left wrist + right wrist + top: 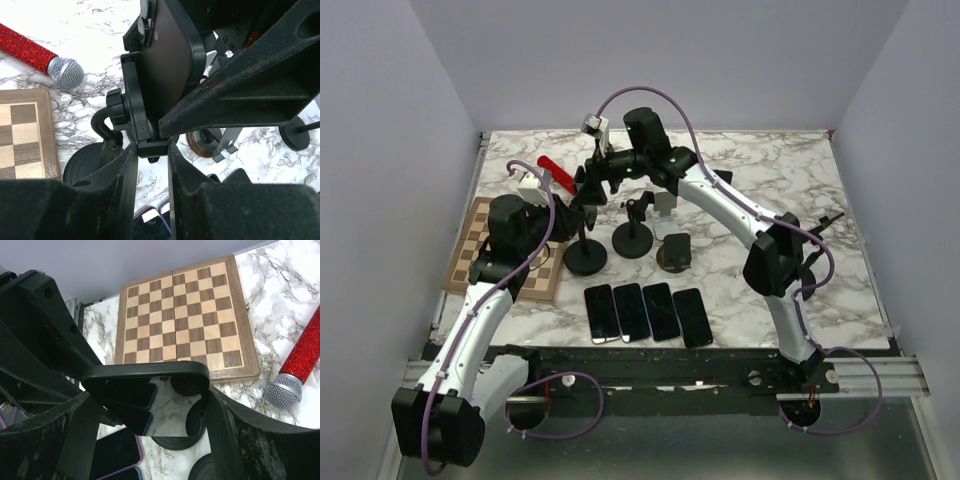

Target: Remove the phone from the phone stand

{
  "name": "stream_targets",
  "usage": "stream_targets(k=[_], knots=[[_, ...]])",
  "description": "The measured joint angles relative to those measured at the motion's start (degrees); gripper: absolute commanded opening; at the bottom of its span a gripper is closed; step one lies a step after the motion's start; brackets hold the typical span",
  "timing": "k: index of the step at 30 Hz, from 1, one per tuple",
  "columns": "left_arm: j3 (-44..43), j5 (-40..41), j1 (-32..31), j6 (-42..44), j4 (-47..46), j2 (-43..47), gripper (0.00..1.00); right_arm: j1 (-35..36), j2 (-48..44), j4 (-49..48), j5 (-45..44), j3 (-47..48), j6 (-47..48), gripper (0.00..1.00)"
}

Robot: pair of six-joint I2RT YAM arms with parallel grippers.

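Note:
The phone (150, 374), dark-cased with a glossy black screen, sits upright in the cradle of the black phone stand (131, 100). My right gripper (148, 399) is shut on it, one finger against each side edge. Seen from the left wrist, the phone (170, 65) leans in the cradle with a right finger (240, 95) beside it. My left gripper (152, 146) is shut on the stand's bottom clamp tab. From above, both grippers meet over the stand's round base (585, 257), and the phone is mostly hidden by them.
Several phones (645, 312) lie side by side near the front edge. A second stand (633, 240) and a small brown-based holder (672, 252) stand to the right. A chessboard (480, 245) lies at the left, with a red microphone (557, 172) behind it.

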State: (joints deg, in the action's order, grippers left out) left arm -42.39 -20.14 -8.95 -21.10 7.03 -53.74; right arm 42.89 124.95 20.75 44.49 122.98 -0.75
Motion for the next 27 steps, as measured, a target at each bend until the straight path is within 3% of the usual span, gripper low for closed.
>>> stream_targets(k=[7,12,16,21,27], knots=[[0.0,0.0,-0.1,0.0,0.0,0.0,0.00,-0.4,0.1,0.0,1.5,0.2,0.0,0.01],[0.2,1.7,0.3,0.3,0.8,-0.6,0.00,0.5,0.1,0.0,10.9,1.0,-4.6,0.01],[0.6,1.6,0.3,0.3,1.2,-1.2,0.00,1.4,0.1,1.4,12.5,2.6,-5.0,0.01],[0.7,1.6,0.3,0.4,1.1,-0.9,0.00,1.4,-1.6,-1.6,11.0,-2.6,-8.2,0.01],[0.7,1.6,0.3,0.4,1.2,-0.6,0.00,1.3,-9.6,-0.9,1.0,-14.5,-12.3,0.01]])
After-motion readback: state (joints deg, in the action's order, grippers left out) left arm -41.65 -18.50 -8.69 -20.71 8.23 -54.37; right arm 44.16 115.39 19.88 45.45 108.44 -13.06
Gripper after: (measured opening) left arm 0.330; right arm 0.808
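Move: The left fingers already hold the near end of the phone stand's clamp, its middle about 3 cm ahead. The right gripper already holds the phone by its edges; from it the clamp lies some 3 cm left and 4 cm below, level fore and aft. From the right hand, the next stand is about 10 cm right, 1 cm ahead and 15 cm down, and the nearest laid-out phone roughly 19 cm back, 2 cm right and 24 cm down. Keep the left gripper shut on the clamp end, letting it sink about 1.5 cm, while the right gripper, holding the phone by its edges, draws it back some 5 cm and slightly up, out of the clamp. Then bring the right hand down about 3 cm and off to the right, rolling the wrist about 15 degrees overall. ##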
